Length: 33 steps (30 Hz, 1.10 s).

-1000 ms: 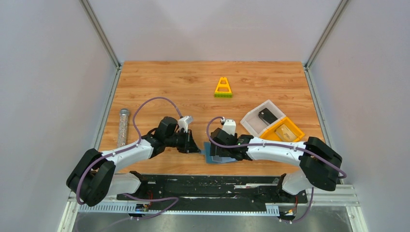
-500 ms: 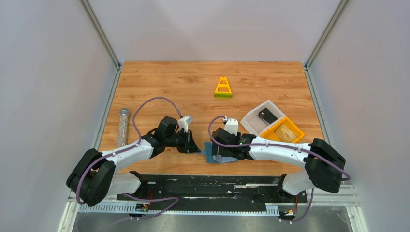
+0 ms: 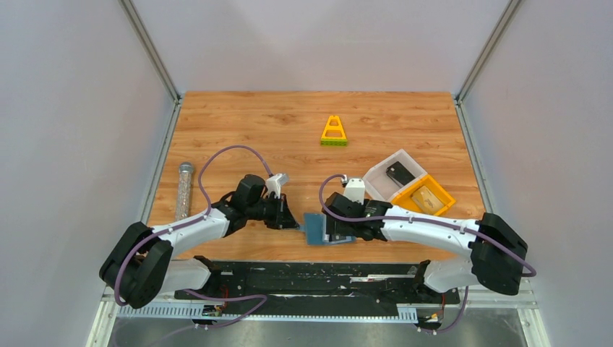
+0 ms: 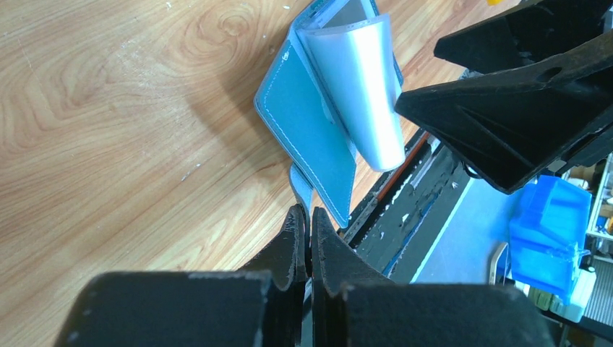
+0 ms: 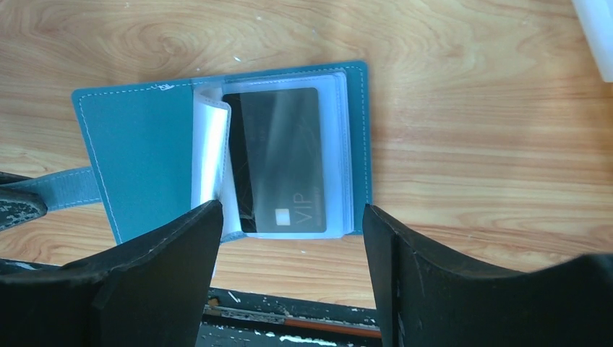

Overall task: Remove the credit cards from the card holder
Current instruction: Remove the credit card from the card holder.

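The slate-blue card holder lies open on the wood near the table's front edge, also seen from above. A dark grey credit card marked VIP sits inside a clear sleeve on its right half, and one loose sleeve curls upward. My left gripper is shut on the holder's small tab at its left edge. Directly over the card, my right gripper hovers open, one finger on each side of the sleeves, holding nothing. I cannot tell whether more cards lie under the sleeves.
A white bin with a dark flat thing and a yellow bin stand to the right. A yellow triangular toy lies farther back. A clear tube lies at the left edge. The black base rail runs just beyond the holder.
My right arm has drawn back to the right, uncovering more of the card holder in the top view, and its jaws have widened slightly. The left arm has not moved.
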Available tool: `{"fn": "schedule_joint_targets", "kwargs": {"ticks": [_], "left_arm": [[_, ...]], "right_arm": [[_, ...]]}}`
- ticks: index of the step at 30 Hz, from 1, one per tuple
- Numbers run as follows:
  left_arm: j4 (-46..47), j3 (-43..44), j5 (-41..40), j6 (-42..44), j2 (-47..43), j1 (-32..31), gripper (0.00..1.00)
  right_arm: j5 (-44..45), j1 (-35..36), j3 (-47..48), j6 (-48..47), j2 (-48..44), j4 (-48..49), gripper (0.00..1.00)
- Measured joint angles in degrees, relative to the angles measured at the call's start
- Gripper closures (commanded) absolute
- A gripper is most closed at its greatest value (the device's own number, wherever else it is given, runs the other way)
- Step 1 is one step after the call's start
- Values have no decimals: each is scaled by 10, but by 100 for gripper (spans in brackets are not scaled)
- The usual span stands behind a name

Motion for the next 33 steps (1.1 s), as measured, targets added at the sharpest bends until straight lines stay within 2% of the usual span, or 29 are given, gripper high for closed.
{"fn": "schedule_joint_targets", "kwargs": {"ticks": [5, 11, 13, 17, 19, 25, 33], "left_arm": [[0, 0, -1, 0, 1, 0, 100], [-3, 0, -5, 0, 1, 0, 94], [-7, 0, -6, 1, 1, 0, 89], [-14, 0, -9, 2, 1, 0, 63], [-16, 1, -11, 2, 1, 0, 58], [-46, 14, -16, 1, -12, 0, 57], [-46, 48, -6, -24, -30, -10, 60]], "right_arm": [[9, 0, -5, 0, -27, -20, 28], [9, -1, -6, -5, -58, -31, 32], [7, -2, -6, -12, -63, -26, 33], [-14, -7, -8, -29, -64, 5, 36], [-23, -10, -11, -34, -64, 19, 42], [-59, -43, -34, -55, -71, 65, 64], [-141, -124, -81, -88, -92, 130, 70]]}}
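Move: The VIP card in its pocket lies about 2 cm ahead of the right hand, 1 cm to its left and 4 cm below. Around it, all counted from that hand, the curled clear sleeve stands some 5 cm left and 2 cm ahead, the holder's open cover about 9 cm left and 2 cm ahead. From the left hand the card is some 12 cm right, 1 cm ahead and 5 cm below; the strap it pinches runs off about 2 cm to its right. Rising about 2.5 cm, the right hand first swings a little right, then back left, and finally pushes forward and slightly down above the card, its fingertips tilting some 15 degrees to point more leftward while its fingers close to about half their former gap. Meanwhile the left fingers open to let go of the strap, and that hand then lifts clear by 3 to 4 cm, drifting right. ##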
